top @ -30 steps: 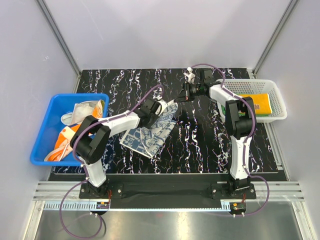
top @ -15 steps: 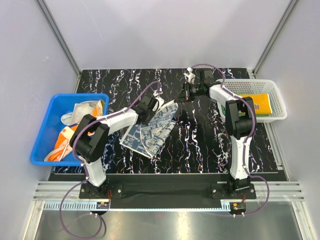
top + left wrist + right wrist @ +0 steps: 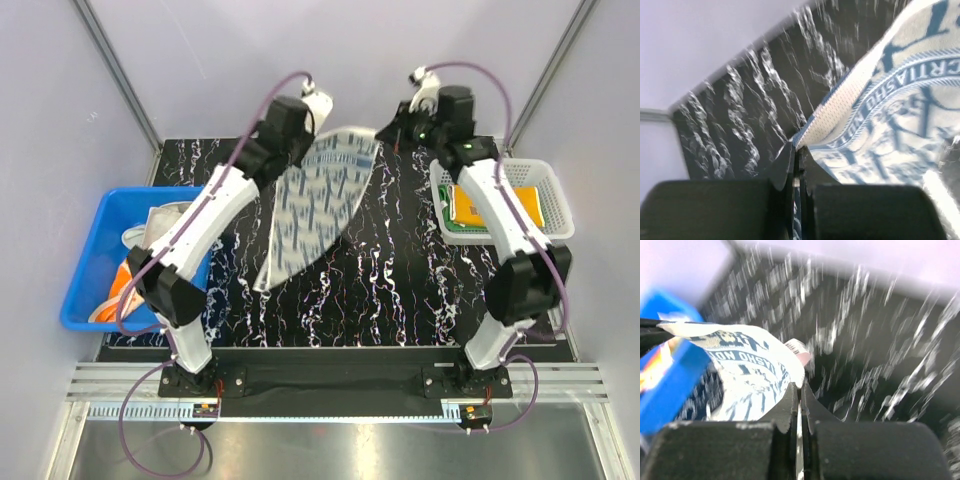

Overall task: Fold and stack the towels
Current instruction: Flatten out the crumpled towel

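Note:
A white towel with navy pattern [image 3: 312,205] hangs spread in the air above the black marbled table [image 3: 400,290]. My left gripper [image 3: 312,128] is shut on its upper left corner, and in the left wrist view the cloth [image 3: 890,110] runs out from the closed jaws of that gripper [image 3: 798,152]. My right gripper [image 3: 390,128] is shut on the upper right corner; the right wrist view shows the towel [image 3: 745,370] pinched at the tips of this gripper [image 3: 800,387]. More towels [image 3: 160,235] lie crumpled in the blue bin. Folded green and orange towels [image 3: 490,208] sit in the white basket.
The blue plastic bin [image 3: 85,290] stands at the left edge of the table. The white mesh basket [image 3: 560,210] is at the right edge. Grey walls enclose the back and sides.
Both arms have risen and pulled apart toward the back, lifting the patterned towel off the table and stretching it between them. The left gripper closed on its corner.

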You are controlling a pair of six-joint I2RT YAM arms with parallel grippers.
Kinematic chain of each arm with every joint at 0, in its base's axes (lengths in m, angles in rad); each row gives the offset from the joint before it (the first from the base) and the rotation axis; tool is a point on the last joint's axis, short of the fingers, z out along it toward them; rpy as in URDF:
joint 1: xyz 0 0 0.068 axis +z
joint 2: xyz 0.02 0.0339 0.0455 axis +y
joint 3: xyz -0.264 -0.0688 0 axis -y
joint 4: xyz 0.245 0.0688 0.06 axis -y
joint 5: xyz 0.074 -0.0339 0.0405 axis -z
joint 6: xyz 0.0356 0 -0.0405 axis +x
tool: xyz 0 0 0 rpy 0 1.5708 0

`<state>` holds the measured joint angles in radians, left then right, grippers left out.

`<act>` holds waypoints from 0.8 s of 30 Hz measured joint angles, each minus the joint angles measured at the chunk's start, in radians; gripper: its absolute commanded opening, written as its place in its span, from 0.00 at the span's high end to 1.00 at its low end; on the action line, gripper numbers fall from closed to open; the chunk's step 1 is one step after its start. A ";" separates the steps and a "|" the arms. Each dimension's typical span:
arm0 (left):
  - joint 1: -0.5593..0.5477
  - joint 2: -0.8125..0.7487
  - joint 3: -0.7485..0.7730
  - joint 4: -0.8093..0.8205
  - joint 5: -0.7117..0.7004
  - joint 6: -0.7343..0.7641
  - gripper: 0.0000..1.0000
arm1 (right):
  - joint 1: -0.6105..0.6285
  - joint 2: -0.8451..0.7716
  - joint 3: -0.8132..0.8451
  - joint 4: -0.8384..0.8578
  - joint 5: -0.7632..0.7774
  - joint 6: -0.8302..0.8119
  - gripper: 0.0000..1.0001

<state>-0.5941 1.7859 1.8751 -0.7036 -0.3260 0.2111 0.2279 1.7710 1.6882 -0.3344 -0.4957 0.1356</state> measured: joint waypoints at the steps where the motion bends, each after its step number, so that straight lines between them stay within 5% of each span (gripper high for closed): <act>1: -0.003 -0.001 0.095 -0.037 0.002 0.005 1.00 | 0.000 -0.037 0.034 0.000 0.018 -0.003 1.00; 6: -0.043 -0.148 0.201 -0.102 0.040 0.006 1.00 | -0.001 -0.227 0.103 -0.009 0.030 -0.027 1.00; 13: -0.187 -0.387 0.144 -0.225 0.180 -0.021 1.00 | 0.000 -0.599 -0.098 -0.023 -0.063 -0.059 1.00; 24: -0.361 -0.450 0.203 -0.389 0.334 -0.104 1.00 | 0.000 -0.947 -0.260 0.032 -0.098 -0.014 1.00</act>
<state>-0.9550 1.3357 2.0777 -1.0924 0.0078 0.1074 0.2283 0.8242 1.4281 -0.3023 -0.5938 0.1219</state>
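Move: The blue-and-white towel already hangs from both shut grippers by its far edge. Its middle is about 7 cm back, 4 cm right and 13 cm below the left hand, and roughly 11 cm back, 12 cm left and 13 cm below the right. The white basket with the folded towels stands about 23 cm to the right hand's right, level with it and 22 cm lower. The blue bin lies some 31 cm left, 10 cm back and 22 cm below the left hand. The towel, still pinched at two corners, is swept up and back towards the robot in one fast pull: both hands first shoot upward, then draw back some 25 to 28 cm, with the right ending higher than the left. Both drift about 5 cm right. The left wrist turns roughly 35 degrees clockwise and rolls left side down, while the right tips its fingers up about 40 degrees; neither grip opens. ##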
